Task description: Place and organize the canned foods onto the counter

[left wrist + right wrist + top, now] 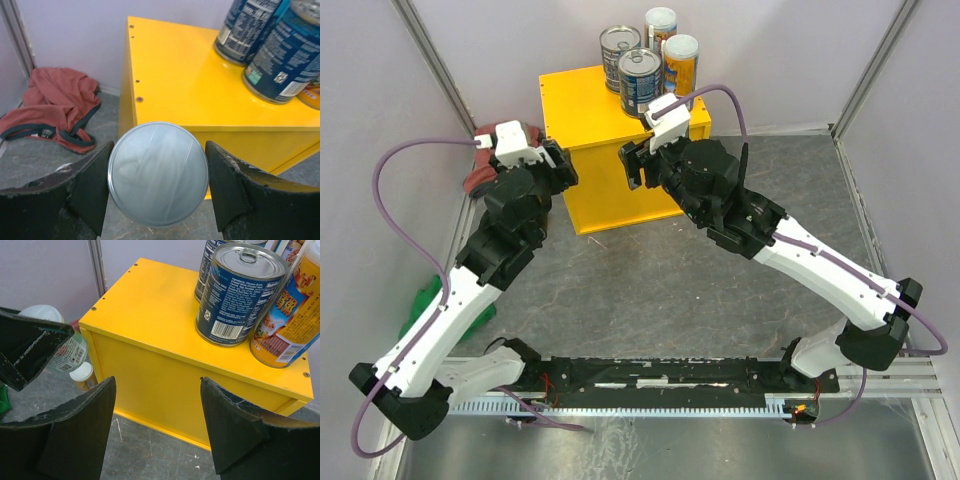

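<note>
The counter, a yellow box (590, 130), bears two blue-labelled silver-topped tins (640, 80) and two orange-labelled white-lidded cans (680, 60) at its back right. My left gripper (560, 165) hangs by the box's left front corner, shut on a short white-lidded can (158, 172) whose lid fills the gap between the fingers (90, 185). The right wrist view shows that can (65, 350) to the left of the counter (150, 310). Below it another short white-lidded can (82, 376) stands on the floor. My right gripper (632, 165) is open and empty before the box's front face.
A red cloth (480, 175) lies crumpled left of the box against the wall. A green cloth (430, 305) sits by the left arm. Purple walls and metal posts close in the back and sides. The floor is grey stone (670, 290).
</note>
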`<state>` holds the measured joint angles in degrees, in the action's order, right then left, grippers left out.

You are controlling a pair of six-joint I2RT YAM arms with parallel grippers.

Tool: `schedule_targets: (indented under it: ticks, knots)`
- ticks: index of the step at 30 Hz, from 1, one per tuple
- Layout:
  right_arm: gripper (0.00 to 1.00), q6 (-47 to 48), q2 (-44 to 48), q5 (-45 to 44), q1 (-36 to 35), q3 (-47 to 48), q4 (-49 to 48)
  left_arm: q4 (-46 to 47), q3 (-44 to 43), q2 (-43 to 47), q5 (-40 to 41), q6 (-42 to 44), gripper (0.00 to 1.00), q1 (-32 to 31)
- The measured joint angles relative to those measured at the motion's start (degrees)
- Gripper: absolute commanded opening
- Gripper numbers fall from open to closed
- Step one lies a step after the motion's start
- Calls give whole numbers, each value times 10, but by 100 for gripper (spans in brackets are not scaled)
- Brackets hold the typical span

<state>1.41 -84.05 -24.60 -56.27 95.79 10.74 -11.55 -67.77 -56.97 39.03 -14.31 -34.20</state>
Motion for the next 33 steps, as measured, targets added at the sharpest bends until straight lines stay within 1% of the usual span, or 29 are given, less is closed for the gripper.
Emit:
schedule_targets:
  ticks: [12,20,25,33]
  knots:
    - [77,5,24,-3,0,-16,-11,-21,-130,-81,-16,56,3,-27]
    - [77,5,29,-5,2,-25,-14,-21,-179,-136,-16,91,3,-30]
    - [77,5,28,-5,3,-25,-15,-22,-219,-183,-16,108,3,-30]
    - [77,4,35,-5,3,-35,-16,-34,-312,-269,-17,116,3,-23]
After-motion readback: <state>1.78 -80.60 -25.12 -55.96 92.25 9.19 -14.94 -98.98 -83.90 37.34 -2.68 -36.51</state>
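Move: The left hand already holds the pale-lidded can in front of the yellow counter, with the counter top about level with it. The free spot for it on top lies about 12 cm ahead and 7 cm to the right. From this hand, the front blue can is some 13 cm ahead and 16 cm right, the rear blue can about 19 cm ahead and 13 cm right, both standing about 4 cm higher. From the right hand the free spot lies about 10 cm ahead and 11 cm left, slightly below. Keeping its grip on the pale-lidded can, the left hand first climbs about 5 cm while sliding right, to bring the can up from in front of the counter. It then holds nearly that height and reaches forward, still drifting right, for some 8 cm forward and 7 cm right in all, over the counter's front part towards the free spot beside the front blue can, rolling about 10 degrees so that its left side rises. ##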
